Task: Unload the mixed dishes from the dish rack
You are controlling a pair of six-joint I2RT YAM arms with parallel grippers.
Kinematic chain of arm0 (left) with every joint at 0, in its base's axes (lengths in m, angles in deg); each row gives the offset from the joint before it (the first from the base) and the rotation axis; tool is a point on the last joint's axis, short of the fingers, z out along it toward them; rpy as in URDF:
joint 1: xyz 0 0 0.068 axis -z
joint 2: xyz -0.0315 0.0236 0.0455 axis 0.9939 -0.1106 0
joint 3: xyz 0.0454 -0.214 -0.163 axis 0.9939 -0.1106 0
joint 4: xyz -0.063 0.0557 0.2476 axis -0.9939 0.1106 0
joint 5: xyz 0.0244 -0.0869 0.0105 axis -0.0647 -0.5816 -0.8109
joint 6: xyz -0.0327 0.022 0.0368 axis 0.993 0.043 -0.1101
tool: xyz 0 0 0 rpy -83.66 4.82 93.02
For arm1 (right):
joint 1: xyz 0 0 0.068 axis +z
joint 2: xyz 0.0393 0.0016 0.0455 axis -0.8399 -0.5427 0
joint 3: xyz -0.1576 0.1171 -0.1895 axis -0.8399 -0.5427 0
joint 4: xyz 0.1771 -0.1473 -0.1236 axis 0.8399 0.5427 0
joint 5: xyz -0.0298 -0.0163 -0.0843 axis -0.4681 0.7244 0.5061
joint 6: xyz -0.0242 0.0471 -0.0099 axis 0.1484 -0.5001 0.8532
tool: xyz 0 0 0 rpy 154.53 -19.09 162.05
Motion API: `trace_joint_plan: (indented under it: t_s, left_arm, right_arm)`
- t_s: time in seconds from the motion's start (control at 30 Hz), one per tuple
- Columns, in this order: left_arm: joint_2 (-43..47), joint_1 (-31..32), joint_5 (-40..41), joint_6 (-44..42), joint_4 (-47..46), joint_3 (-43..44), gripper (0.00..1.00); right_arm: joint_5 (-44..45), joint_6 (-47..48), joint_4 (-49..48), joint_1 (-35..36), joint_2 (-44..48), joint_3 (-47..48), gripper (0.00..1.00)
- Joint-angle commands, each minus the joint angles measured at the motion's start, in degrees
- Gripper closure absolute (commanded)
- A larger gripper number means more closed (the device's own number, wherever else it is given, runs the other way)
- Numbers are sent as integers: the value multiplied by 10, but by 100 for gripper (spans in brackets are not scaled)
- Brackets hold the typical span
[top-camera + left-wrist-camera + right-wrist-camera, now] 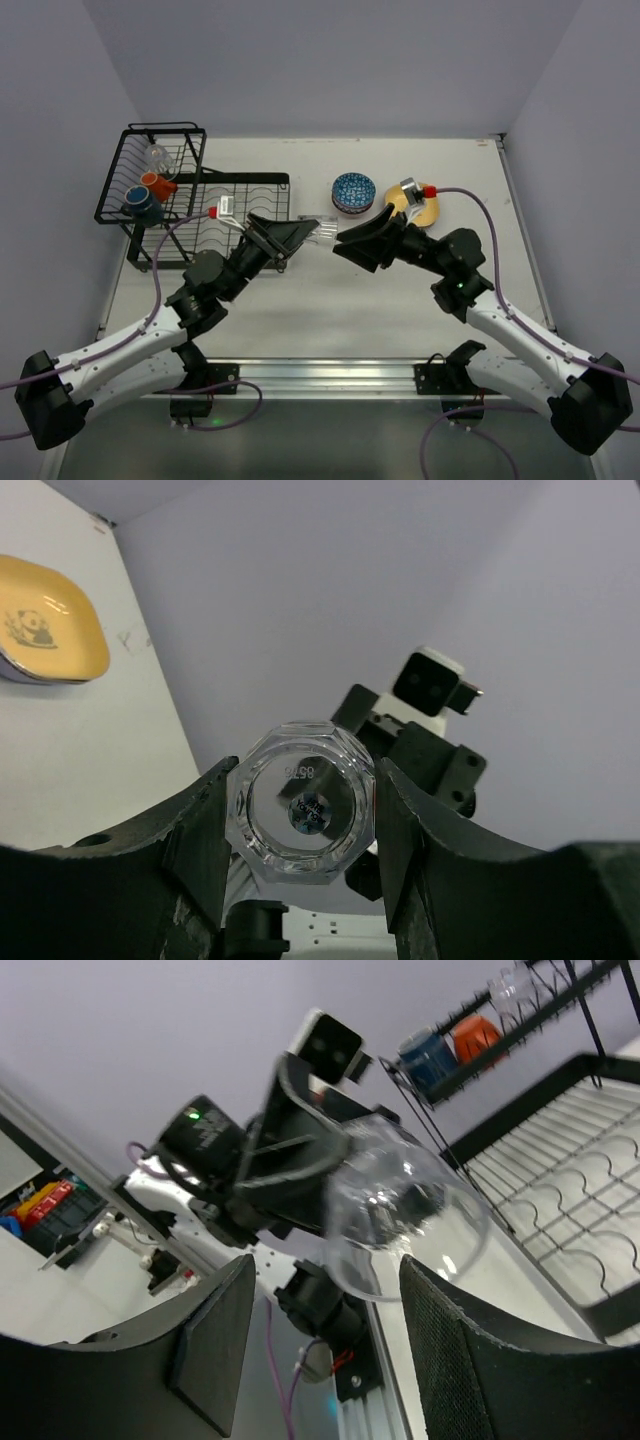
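A clear glass (322,230) hangs on its side in mid-air between the two arms, with my left gripper (300,232) shut on its faceted base (305,800). My right gripper (345,243) faces it from the right. Its jaws stand apart around the glass's mouth (400,1210), and a gap shows beside the left pad (215,1345). The black dish rack (240,215) stands at the back left. Its raised basket holds an orange mug (158,185), a dark blue mug (140,203) and another clear glass (157,156).
A blue-white patterned bowl (353,191) sits on the table behind the grippers. A yellow plate (418,208) with a panda print (50,620) lies to its right, partly under the right wrist. The rack's flat slotted tray (560,1200) has no dishes in it.
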State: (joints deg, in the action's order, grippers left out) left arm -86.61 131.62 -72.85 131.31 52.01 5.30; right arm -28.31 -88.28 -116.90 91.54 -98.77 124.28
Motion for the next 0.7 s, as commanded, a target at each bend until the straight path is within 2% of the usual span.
trace_joint_plan:
  t_s: [0.0,0.13,0.37,0.53,0.6,0.63,0.67]
  left_arm:
    - [17,15,63,37,-101,-21,100]
    - [29,24,75,36,-111,-32,100]
    - [0,43,67,60,-128,-41,100]
    - [0,57,71,63,-134,-44,100]
    - [7,60,75,63,-133,-48,100]
    - [10,60,77,62,-131,-49,100]
    - [13,60,77,59,-129,-51,100]
  right_arm:
    - [37,34,11,19,3,6,39]
    - [38,43,11,32,-4,5,40]
    - [23,85,-1,77,-52,40,55]
    - [33,99,-14,80,-58,42,59]
    - [40,114,-5,80,-52,43,71]
    - [42,120,-3,80,-49,43,94]
    - [47,129,6,80,-41,42,100]
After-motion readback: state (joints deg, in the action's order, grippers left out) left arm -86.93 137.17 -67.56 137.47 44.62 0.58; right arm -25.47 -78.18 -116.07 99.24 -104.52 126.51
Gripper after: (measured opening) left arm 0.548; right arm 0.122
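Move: The clear cup, already in the left fingers with its mouth towards the right hand, has its middle about 6 cm to the right hand's left and 3 cm ahead, nearly level. From the left hand its middle is roughly 2 cm ahead and 3 cm right. From the right hand, the stacked bowls lie some 26 cm ahead, 4 cm right and 29 cm below; the yellow tray about 24 cm ahead, 20 cm right and 32 cm below. Leftwards by about 3.5 cm and sinking nearly 2, the right hand eases its open fingers over the rim of the clear cup and closes, sharply at the end, to pinch the rim's side nearest the robot. The left hand keeps its grip near the cup's base, drawing back some 1.5 cm with a slight roll. ##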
